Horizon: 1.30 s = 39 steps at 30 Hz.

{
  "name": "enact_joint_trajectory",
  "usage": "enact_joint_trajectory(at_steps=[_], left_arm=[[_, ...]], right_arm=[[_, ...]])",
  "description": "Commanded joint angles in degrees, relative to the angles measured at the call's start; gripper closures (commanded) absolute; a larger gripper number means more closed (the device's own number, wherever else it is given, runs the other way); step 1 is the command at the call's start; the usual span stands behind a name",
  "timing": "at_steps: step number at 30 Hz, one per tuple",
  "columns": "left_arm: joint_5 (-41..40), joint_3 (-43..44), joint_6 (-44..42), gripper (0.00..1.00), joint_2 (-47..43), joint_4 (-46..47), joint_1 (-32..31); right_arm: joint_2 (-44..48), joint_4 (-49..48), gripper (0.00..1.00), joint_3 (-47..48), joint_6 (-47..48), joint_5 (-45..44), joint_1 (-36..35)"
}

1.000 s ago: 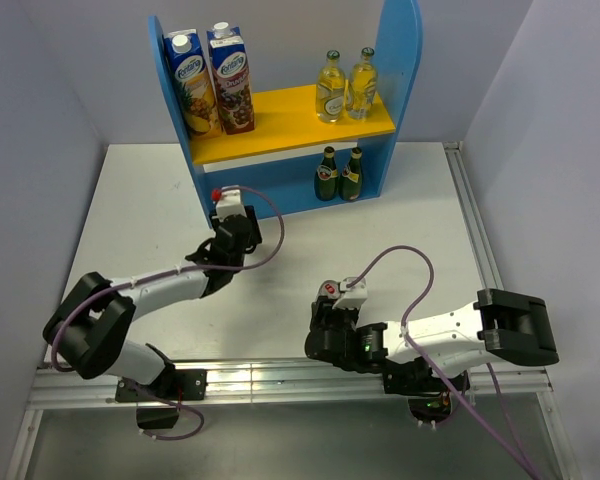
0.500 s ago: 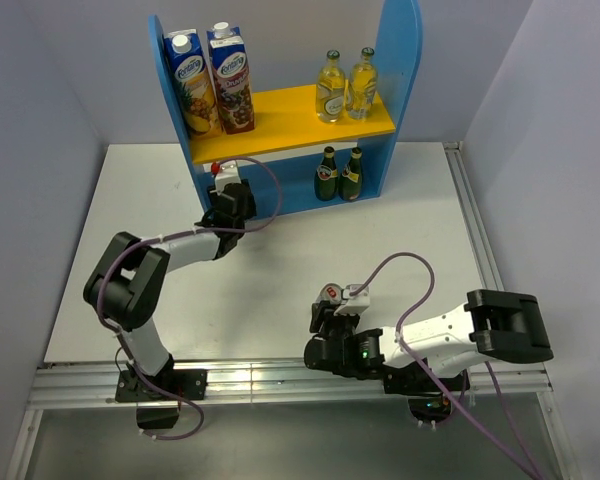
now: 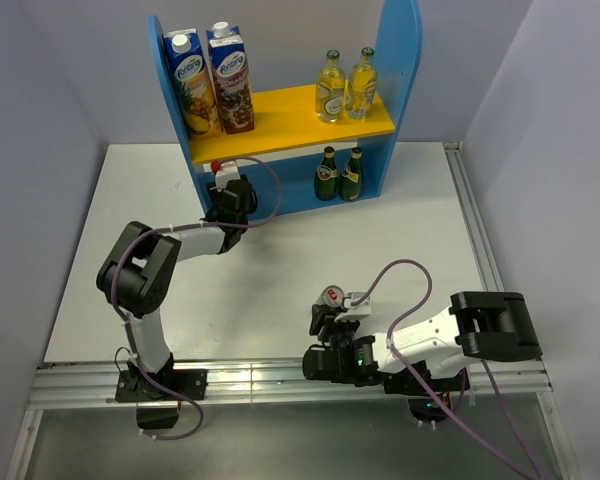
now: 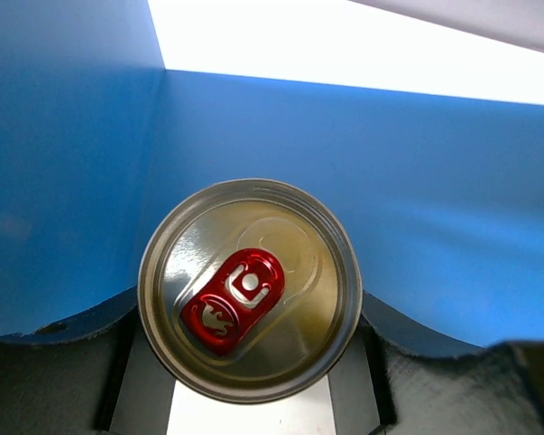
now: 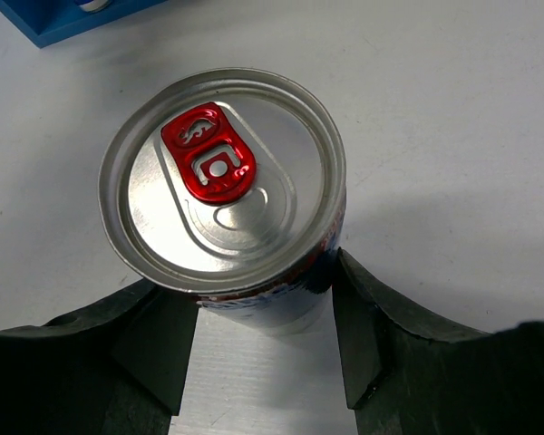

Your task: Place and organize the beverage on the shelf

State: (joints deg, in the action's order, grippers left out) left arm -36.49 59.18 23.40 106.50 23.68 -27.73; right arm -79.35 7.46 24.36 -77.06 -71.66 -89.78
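The blue shelf [image 3: 405, 60] stands at the back with a yellow upper board [image 3: 290, 110]. Two yellowish bottles [image 3: 330, 88] stand on the board and two green bottles [image 3: 326, 175] below them. My left gripper [image 3: 227, 188] is shut on a red-topped can [image 3: 217, 166] at the left of the lower compartment. In the left wrist view that can [image 4: 249, 290] sits between the jaws, with the blue back panel [image 4: 417, 163] close behind. My right gripper [image 3: 334, 325] is shut on a second can [image 3: 330, 294] near the front; in the right wrist view the can [image 5: 222, 190] sits between dark fingers [image 5: 363, 326].
Two tall juice cartons [image 3: 210, 80] stand on the left of the yellow board. A metal rail [image 3: 280, 378] runs along the table's near edge, and another rail [image 3: 472, 220] lines the right side. Purple cables loop from both arms.
My left arm has reached forward, carrying its can into the shelf's lower left compartment. The right arm has barely moved, its can staying almost in place.
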Motion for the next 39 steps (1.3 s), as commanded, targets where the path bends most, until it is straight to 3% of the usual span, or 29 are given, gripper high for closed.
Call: enact_joint_trajectory(at_steps=[1, 7, 10, 11, 13, 14, 17, 39], left_arm=[[-0.7, 3.9, -0.6, 1.0, 0.6, 6.7, 1.6], [-1.6, 7.0, -0.7, 0.98, 3.4, 5.4, 1.6], [-1.6, 7.4, -0.8, 0.7, 3.8, 4.9, 1.6], [-1.5, 7.4, -0.7, 0.5, 3.9, 4.8, 1.7], [-1.2, 7.4, -0.9, 0.21, 3.8, 4.4, 1.7], [-1.2, 7.3, -1.1, 0.13, 3.8, 4.4, 1.6], [-0.9, 7.1, -1.2, 0.03, 3.7, 3.7, 1.6], [0.8, -1.2, 1.2, 0.01, -8.0, -2.1, -4.5]], right_arm=[[-3.4, 4.0, 1.0, -1.9, -5.0, 12.6, -1.3], [-3.4, 5.6, 1.0, -2.1, -7.1, 12.1, -1.9], [-3.2, 6.1, 1.0, -2.5, -7.8, 12.0, -2.1], [-3.2, 6.2, 1.0, -2.6, -8.1, 11.9, -2.2], [-3.4, 6.4, 1.0, -2.6, -8.4, 11.7, -2.2], [-3.4, 6.5, 1.0, -2.5, -8.4, 11.7, -2.2], [-3.4, 6.9, 1.0, -2.1, -8.6, 11.6, -2.4], [-2.3, 19.9, 1.0, 2.4, -15.7, 9.9, -5.8]])
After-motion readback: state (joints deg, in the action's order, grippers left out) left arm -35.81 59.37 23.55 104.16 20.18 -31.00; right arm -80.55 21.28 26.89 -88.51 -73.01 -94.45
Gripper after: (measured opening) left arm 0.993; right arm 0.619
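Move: The free spot for the can my left hand is holding, at the left end of the blue lower shelf, is about 2 cm ahead, straight on, and some 2 cm below it. The shelf's side wall stands roughly 7 cm to the left of that spot. On the other side, level with the spot, are two green bottles, some 22 and 28 cm to my left hand's right. From my right hand, the spot lies about 33 cm ahead and 22 cm to the left. I ease my left hand forward just under 2 cm, deeper under the yellow board, turning slightly counter-clockwise, then spread its fingers wide and let go of the can. It then backs out some 3 cm, drifting about as far right and rising slightly, off the can. My right hand keeps its grip on the other can, drawing it back about 1.5 cm towards me. ##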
